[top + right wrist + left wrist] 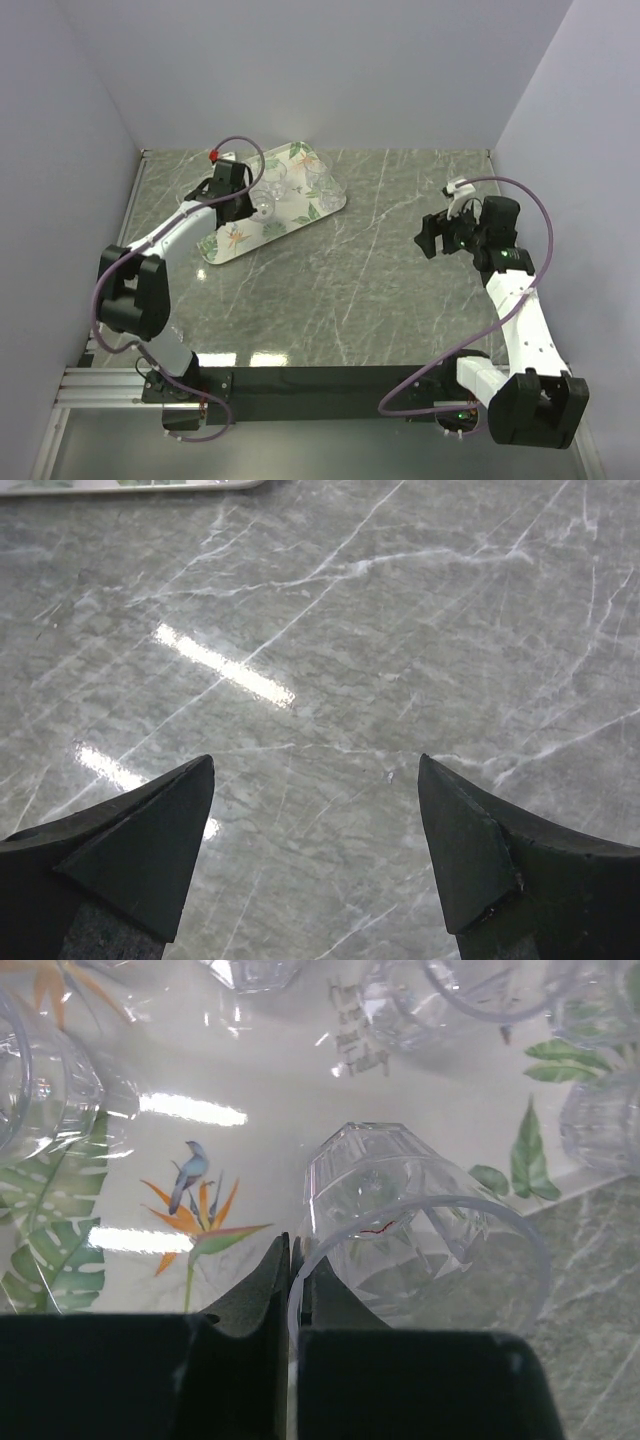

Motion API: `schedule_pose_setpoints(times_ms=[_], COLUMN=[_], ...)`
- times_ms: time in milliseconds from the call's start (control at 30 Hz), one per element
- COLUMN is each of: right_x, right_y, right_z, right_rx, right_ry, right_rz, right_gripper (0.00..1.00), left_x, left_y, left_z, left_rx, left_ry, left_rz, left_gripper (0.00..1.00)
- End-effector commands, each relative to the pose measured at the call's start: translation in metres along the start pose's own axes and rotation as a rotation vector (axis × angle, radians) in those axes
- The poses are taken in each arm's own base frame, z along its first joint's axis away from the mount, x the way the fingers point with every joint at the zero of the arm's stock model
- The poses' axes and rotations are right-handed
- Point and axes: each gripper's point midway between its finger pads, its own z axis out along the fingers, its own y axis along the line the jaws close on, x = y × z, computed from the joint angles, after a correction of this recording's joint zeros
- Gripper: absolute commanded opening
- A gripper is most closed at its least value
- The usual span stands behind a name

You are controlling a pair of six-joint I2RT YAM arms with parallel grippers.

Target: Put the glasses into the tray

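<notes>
The leaf-printed tray lies at the back left of the table, with several clear glasses standing on it. My left gripper hovers over the tray's middle. In the left wrist view it is shut on the rim of one faceted glass, which hangs tilted just above the tray. Other glasses stand around it. My right gripper is open and empty over bare table at the right.
The grey marble table is walled in white on three sides. The tray's edge shows at the top left of the right wrist view. A black rail runs along the near edge by the arm bases.
</notes>
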Motion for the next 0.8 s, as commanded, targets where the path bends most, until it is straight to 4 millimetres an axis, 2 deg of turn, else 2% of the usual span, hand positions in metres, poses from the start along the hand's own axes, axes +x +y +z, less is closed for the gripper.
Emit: schedule_pose_setpoints(times_ms=[0,200,400,600,633,767], right_x=[-0.01,-0.012,-0.011,-0.013,-0.013,-0.015], right_y=[0.002,0.004,0.003,0.002,0.002,0.001], right_z=[-0.006,-0.009,-0.011,-0.014,-0.015,-0.018], right_rx=[-0.009,-0.027,-0.025,-0.023,-0.026,-0.021], right_ry=[-0.061,-0.073,-0.078,-0.087,-0.088,-0.098], right_rz=[-0.009,0.002,0.012,0.02,0.021,0.024], right_gripper=[0.89,0.88,0.88,0.88,0.88,0.88], left_x=[-0.023,-0.026,-0.025,-0.025,-0.026,-0.035], left_y=[-0.003,0.014,0.02,0.019,0.019,0.017], left_z=[0.01,0.029,0.037,0.041,0.041,0.035], left_rx=[0.022,-0.011,-0.035,-0.032,-0.032,-0.031], left_ry=[-0.027,0.001,0.023,0.041,0.041,0.028], left_rz=[-0.054,-0.084,-0.082,-0.083,-0.081,-0.081], left_gripper=[0.0,0.0,0.08,0.26,0.32,0.45])
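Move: The clear glass pinched by its rim in the left hand is going to a bare spot near the tray's front edge, about 3 cm ahead, 1 cm right and 9 cm below that hand. From the hand, one standing glass is some 10 cm ahead and 6 cm right, another 10 cm ahead and 2 cm left, a third 13 cm left and 4 cm ahead. For the right hand, the spot lies roughly 43 cm left, 7 cm ahead and 15 cm below. The held glass is lowered about 4 cm while being carried some 3 cm left and 2 cm forward, onto the tray in front of the standing glasses, the left hand tipping slightly further down. There the left fingers open from nearly shut to a bit under half, letting go of the rim wall while the hand eases forward and up about a centimetre. ##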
